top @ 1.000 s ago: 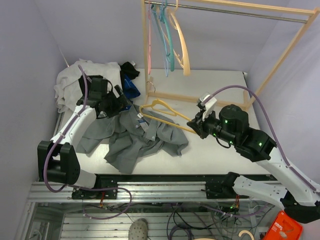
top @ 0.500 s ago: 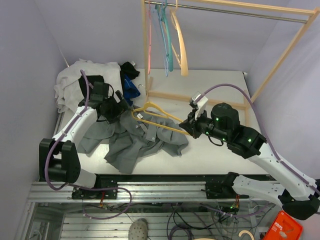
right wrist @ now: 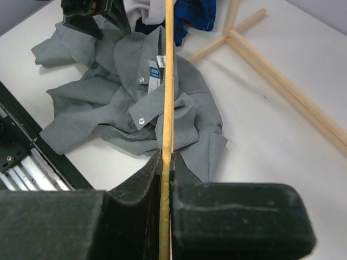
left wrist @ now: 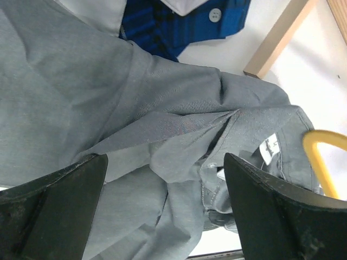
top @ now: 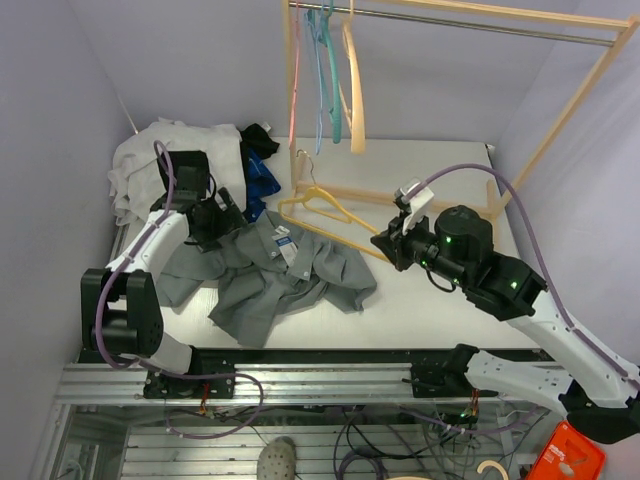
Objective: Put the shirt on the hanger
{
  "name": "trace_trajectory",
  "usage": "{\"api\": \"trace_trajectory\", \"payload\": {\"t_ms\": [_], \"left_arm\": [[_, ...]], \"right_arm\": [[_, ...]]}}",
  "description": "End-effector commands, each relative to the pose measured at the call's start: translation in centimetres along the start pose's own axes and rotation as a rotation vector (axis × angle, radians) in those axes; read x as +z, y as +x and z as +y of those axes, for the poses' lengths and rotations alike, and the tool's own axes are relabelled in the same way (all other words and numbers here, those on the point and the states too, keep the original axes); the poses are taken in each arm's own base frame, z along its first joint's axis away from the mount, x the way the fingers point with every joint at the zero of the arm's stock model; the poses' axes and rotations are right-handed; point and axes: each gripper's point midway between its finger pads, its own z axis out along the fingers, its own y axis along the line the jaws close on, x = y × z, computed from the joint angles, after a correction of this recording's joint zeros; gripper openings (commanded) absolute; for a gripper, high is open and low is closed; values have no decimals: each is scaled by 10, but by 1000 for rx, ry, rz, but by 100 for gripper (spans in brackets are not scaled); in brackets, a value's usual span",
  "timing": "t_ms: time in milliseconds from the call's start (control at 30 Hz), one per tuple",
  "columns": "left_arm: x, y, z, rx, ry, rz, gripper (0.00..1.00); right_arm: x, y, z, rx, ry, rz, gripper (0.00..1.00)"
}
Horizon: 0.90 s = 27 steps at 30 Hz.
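The grey shirt [top: 275, 275] lies crumpled on the table, collar and label facing up. My left gripper [top: 226, 213] hovers open just over its upper left part; in the left wrist view the fingers [left wrist: 65, 206] straddle folded shirt fabric [left wrist: 162, 135] without holding it. The yellow hanger [top: 325, 210] is held above the shirt's collar edge, its hook toward the rack post. My right gripper [top: 386, 245] is shut on the hanger's right end. In the right wrist view the hanger [right wrist: 167, 81] runs straight out from the right gripper [right wrist: 165, 157] over the shirt [right wrist: 119, 92].
A white garment [top: 150, 160] and a dark blue one [top: 262, 175] are piled at the back left. A wooden rack [top: 400, 195] stands at the back, with pink, teal and cream hangers [top: 330, 70] on its rail. Its base bars [right wrist: 282, 81] lie to the right of the shirt.
The right gripper swung the hanger left, then back right and farther from me. The left gripper shifted slightly left over the shirt and stayed open. The hangers on the rail are swinging.
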Motion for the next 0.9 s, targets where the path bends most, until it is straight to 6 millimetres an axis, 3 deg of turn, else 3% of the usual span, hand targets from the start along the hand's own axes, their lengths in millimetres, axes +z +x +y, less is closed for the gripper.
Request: {"api": "trace_trajectory", "payload": {"t_ms": [0,200,367,467,533,633,700,867], "left_arm": [[-2,-12,7,29,-6,-61,99],[2,-6,11,15,2,-43,99],[-2,-5,3,22,46,-31,99],[-17,-9,-19,53,126,-20,99],[-38,-21,-39,100,175,-54,100],[-65,-34,-72,298,286,-90,100],[-75,-32,-92,466,386,-45,99],[-70,0,-95,679,467,328,99]], "right_arm": [[-10,-11,-11,-4,54,-30,0],[0,-2,-4,4,22,-17,0],[6,-1,4,-1,-21,-1,0],[4,-6,3,-1,-15,-16,0],[2,-7,-1,-4,5,-21,0],[-2,-9,-6,-1,29,-33,0],[-4,-12,-5,6,27,-47,0],[-17,-21,-6,14,28,-84,0]]}}
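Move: Some 12 cm to the right of the left hand, about 3 cm ahead and 8 cm lower, is the shirt's tagged collar; the near-left corner of the yellow hanger hangs roughly 11 cm right, 2 cm ahead and 3 cm higher than this hand. Blue cloth lies about 14 cm ahead, 6 cm right and 7 cm below it. From the right hand, gripping the hanger's other end, the collar is about 17 cm ahead, 20 cm left and 28 cm down. Hovering low over the left part of the shirt, the left hand first eases down a centimetre or so with its fingers wide open. It then climbs quickly away, some 12 cm up and about 4 cm each forward and right, turning nearly 30 degrees clockwise as its fingers tip up to point farther forward. The right hand keeps the hanger gripped over the collar, swaying by barely a centimetre. ##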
